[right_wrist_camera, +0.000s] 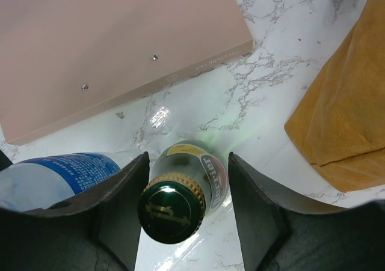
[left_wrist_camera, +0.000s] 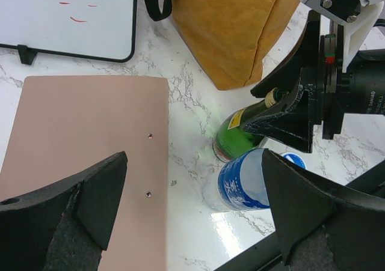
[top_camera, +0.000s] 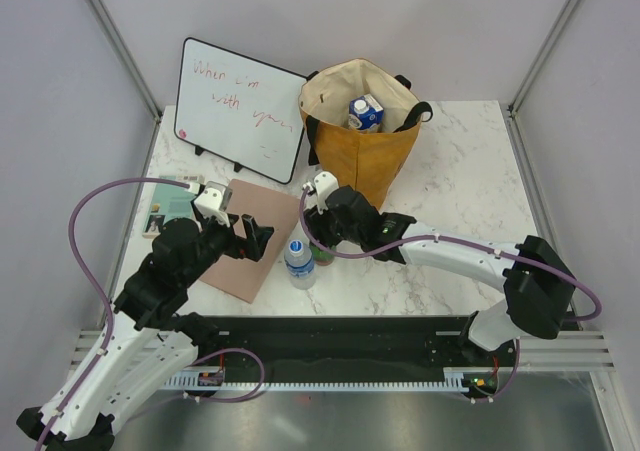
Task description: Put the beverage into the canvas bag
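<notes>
A green glass beverage bottle point(right_wrist_camera: 198, 175) with a dark cap stands upright on the marble in front of the canvas bag point(top_camera: 365, 161). My right gripper point(right_wrist_camera: 187, 160) straddles its neck from above, open; the left finger sits close to the cap and a gap shows on the right side. A clear water bottle point(top_camera: 299, 263) with a blue label stands just left of the green bottle point(top_camera: 322, 254). My left gripper point(left_wrist_camera: 194, 157) hovers open and empty over the pink board's edge, the water bottle point(left_wrist_camera: 243, 184) by its right finger. A blue-and-white carton point(top_camera: 366, 112) sits inside the bag.
A pink board point(top_camera: 255, 236) lies flat left of the bottles. A whiteboard point(top_camera: 240, 106) with red writing leans at the back left. A teal booklet point(top_camera: 170, 206) lies by the left edge. The mustard-brown bag wall point(right_wrist_camera: 349, 115) stands close on the right gripper's right.
</notes>
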`<state>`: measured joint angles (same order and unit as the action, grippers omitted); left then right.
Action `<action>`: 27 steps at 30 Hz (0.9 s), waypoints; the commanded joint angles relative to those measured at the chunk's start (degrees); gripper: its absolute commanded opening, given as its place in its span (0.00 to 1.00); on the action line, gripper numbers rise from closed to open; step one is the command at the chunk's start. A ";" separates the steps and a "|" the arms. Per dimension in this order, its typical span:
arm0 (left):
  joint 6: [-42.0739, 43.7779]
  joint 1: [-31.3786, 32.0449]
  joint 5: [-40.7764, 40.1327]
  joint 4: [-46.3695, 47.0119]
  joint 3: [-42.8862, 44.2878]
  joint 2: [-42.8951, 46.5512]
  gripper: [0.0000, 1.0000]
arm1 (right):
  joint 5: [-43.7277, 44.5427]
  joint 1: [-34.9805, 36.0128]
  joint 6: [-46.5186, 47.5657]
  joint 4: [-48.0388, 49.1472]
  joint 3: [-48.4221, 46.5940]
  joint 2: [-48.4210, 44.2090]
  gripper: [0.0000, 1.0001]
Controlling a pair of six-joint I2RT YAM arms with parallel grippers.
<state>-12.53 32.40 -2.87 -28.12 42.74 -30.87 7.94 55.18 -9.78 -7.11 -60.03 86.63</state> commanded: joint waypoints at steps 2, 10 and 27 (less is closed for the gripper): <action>1.55 0.29 -0.47 2.28 -0.03 -0.15 1.00 | 0.93 0.19 -0.33 2.72 0.09 0.12 0.61; 1.55 0.29 -0.47 2.28 -0.03 -0.15 1.00 | 2.34 0.19 -0.33 2.37 1.49 0.21 0.52; 1.55 0.29 -0.29 2.19 -0.11 -0.68 1.00 | 7.61 0.11 -0.41 -13.97 -15.18 -3.75 0.00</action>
<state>-12.53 32.40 -2.87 -28.12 42.74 -31.14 12.73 55.37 -9.67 -17.10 -64.77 86.19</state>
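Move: The green bottle stands upright with its neck already between the right hand's open fingers, its middle some 5 cm below and about 1 cm farther out and to the left. The water bottle stands roughly 4 cm back and 6 cm to the left of this hand, and the canvas bag about 15 cm ahead and 9 cm to the right. From the left hand, the green bottle lies about 12 cm to the right, 5 cm ahead and 15 cm lower. The right fingers close on the green bottle's neck and shoulder and stop partway, gripping it, while the hand stays nearly in place. After a slight forward nudge, the hand draws the bottle about 2 cm to its right, away from the water bottle, rising about 1 cm and rolling slightly, left side down. ##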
